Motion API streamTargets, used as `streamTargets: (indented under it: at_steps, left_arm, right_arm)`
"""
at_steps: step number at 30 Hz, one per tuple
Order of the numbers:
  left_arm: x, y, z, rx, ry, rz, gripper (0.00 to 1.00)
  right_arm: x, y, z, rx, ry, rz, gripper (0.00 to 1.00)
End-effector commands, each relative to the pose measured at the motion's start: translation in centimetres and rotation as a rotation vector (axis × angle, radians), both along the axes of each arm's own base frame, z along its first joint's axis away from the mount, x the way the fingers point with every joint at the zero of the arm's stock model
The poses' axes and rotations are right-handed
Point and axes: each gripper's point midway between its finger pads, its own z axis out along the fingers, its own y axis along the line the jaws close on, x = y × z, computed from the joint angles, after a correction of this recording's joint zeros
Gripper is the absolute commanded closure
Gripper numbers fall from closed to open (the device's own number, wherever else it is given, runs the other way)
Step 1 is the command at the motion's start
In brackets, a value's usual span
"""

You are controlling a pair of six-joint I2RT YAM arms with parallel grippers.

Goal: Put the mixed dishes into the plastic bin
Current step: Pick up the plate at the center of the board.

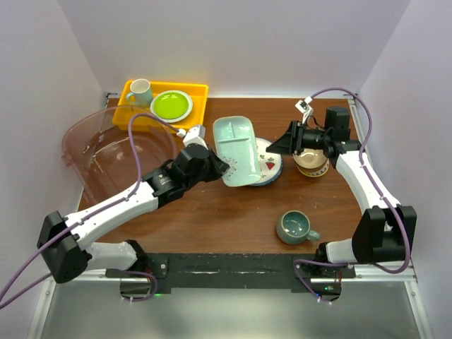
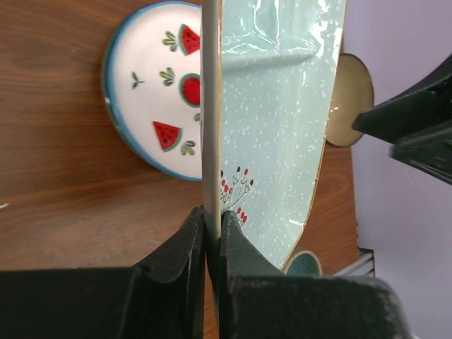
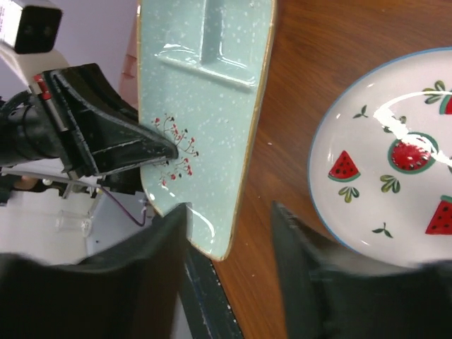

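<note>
A pale green divided tray hangs tilted on edge over the table's middle. My left gripper is shut on its near rim; in the left wrist view the fingers pinch the tray. My right gripper stands open at the tray's right side. In the right wrist view the tray sits beyond the spread jaws of my right gripper, clear of them. A blue-rimmed watermelon plate lies beneath. The cream-tan bowl, the teal mug and the plastic bin are also in sight.
A yellow tray at the back left holds a white mug and a lime-green plate. The bin stands at the left, behind my left arm. The teal mug sits near the front right, close to the right arm's base.
</note>
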Motion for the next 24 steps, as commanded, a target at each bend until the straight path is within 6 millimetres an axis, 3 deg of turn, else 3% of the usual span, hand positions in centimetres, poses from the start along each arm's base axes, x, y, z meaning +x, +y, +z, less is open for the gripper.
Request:
streamTargets:
  at_steps: [1,5,13,20,24]
  left_arm:
    - [1.4,2.6,7.0,-0.09,-0.19,0.091,1.0]
    - [1.6,5.7,9.4,-0.109,-0.246,0.153,1.0]
    - [2.1,11.7,10.9,-0.038,-0.3,0.26,1.0]
    - [1.7,15.5,13.2,0.051,-0.375,0.346,1.0]
    - [1.8,17.1,13.5,0.102,-0.382,0.375,1.0]
  right_arm:
    - [-0.9,0.0,2.8,-0.009,-0.167,0.074,0.34]
    - [-1.2,-0.1,2.9,-0.033,-0.195,0.084,0.22]
    - [-1.3,-0.4,2.5,-0.07,-0.237,0.088,0.12]
    - [-1.7,-0.6,1.6,-0.088,-0.242,0.087,0.09]
    - [-1.6,-0.6,1.4,-0.097,-0.244,0.084,0.09]
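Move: My left hand already pinches the mint tray. The plastic bin's middle lies about 36 cm to its left, 6 cm ahead and 13 cm lower; the yellow box is some 29 cm ahead and 24 cm left. The watermelon plate sits roughly 10 cm ahead, 8 cm right and 20 cm below that hand. From my half-open right hand the same plate is about 6 cm ahead, 6 cm left and 22 cm down, with the bowls 4 cm ahead, 13 cm right. I swing my left hand about 15 cm to the left, away from the watermelon plate and towards the plastic bin, climbing some 5 cm on the way, keeping the tray pinched and turning it about 15 degrees counter-clockwise while the fingers tip up a little. Meanwhile my right hand, already free of the tray, stays high by the plate and spreads its fingers nearly fully open. ##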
